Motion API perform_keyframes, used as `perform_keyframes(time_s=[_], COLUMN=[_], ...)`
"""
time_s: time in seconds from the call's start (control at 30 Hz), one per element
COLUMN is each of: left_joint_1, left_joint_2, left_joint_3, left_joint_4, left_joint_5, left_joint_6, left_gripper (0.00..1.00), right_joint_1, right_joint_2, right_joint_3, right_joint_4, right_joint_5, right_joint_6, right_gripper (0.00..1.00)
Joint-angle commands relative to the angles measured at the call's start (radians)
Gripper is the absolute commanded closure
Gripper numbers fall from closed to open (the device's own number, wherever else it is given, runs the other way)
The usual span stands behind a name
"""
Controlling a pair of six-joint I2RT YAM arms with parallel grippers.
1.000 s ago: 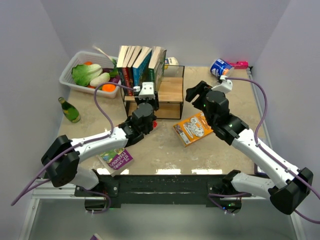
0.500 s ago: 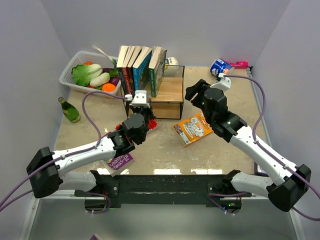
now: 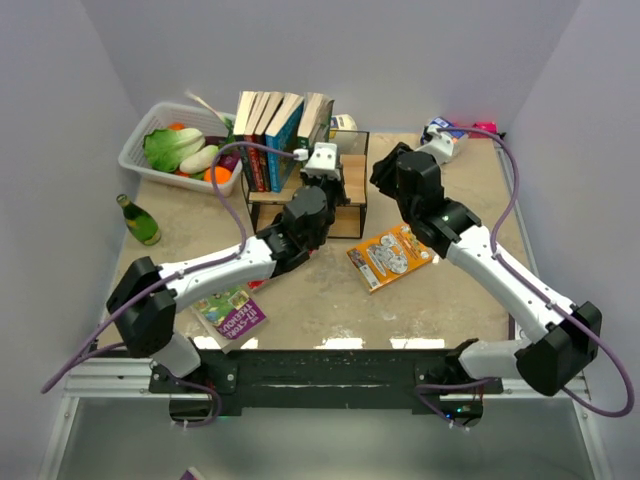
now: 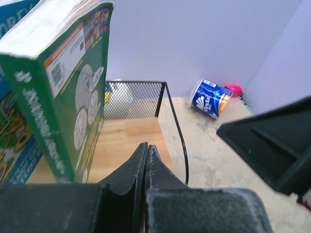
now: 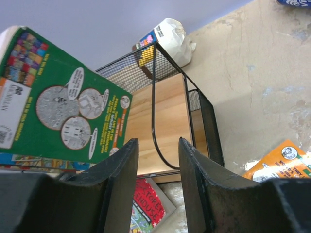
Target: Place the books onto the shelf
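Several books (image 3: 282, 128) stand upright on the left of the shelf (image 3: 350, 190). The rightmost is a green one with coins (image 4: 63, 97), which leans left. My left gripper (image 3: 330, 170) is shut and empty; its tips (image 4: 146, 148) hover over the wooden top board (image 4: 131, 138), just right of that green book (image 5: 63, 116). At the shelf's right side my right gripper (image 3: 380, 178) is open, its fingers (image 5: 121, 165) apart with nothing held. An orange book (image 3: 390, 255) lies flat right of the shelf. A purple-green one (image 3: 232, 315) lies near the front. A red one (image 5: 148, 204) lies by the shelf's foot.
A white basket (image 3: 135, 150) of vegetables stands at the back left, with a green bottle (image 3: 140, 220) in front of it. A blue cup (image 4: 210, 98) and a pink item (image 3: 483, 128) lie at the back right. A white bag (image 5: 170, 34) sits behind the shelf.
My left arm rose from in front of the shelf to its top board and its jaws closed. The right gripper came nearer the shelf and its jaws narrowed.
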Motion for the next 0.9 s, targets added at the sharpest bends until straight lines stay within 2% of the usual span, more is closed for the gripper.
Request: perform_keyframes(time_s=[0.0, 0.37, 0.7, 0.87], left_joint_1=[0.055, 0.083, 0.12, 0.141], left_joint_2=[0.086, 0.301, 0.401, 0.433], left_joint_3=[0.153, 0.345, 0.423, 0.442], left_joint_4=[0.009, -0.019, -0.07, -0.086], left_joint_5=[0.041, -0.029, -0.062, -0.065], left_joint_6=[-0.013, 0.074, 0.036, 0.013], left_gripper=[1.0, 1.0, 1.0, 1.0], right_joint_1=[-0.033, -0.062, -0.065, -0.068], right_joint_2=[0.034, 0.117, 0.166, 0.195], right_joint_3=[0.072, 0.097, 0.114, 0.123], right_joint_4=[-0.011, 0.052, 0.084, 0.083], right_joint_5=[-0.023, -0.07, -0.106, -0.129], right_joint_6=[-0.002, 0.037, 0.042, 0.045], right_gripper=[0.59, 0.6, 0.6, 0.64])
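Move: The green book stands on the shelf about 10 cm ahead of the left hand and 6 to its left, roughly level; the blue book is 7 cm farther left of it. The shelf's right frame is some 7 cm ahead of the right hand, 4 to its left and 8 lower, with the green book about 8 ahead and 16 left of that hand. Left hand, shut, goes about 11 cm forward and 6 down beside the green book; right nears shelf's frame. ##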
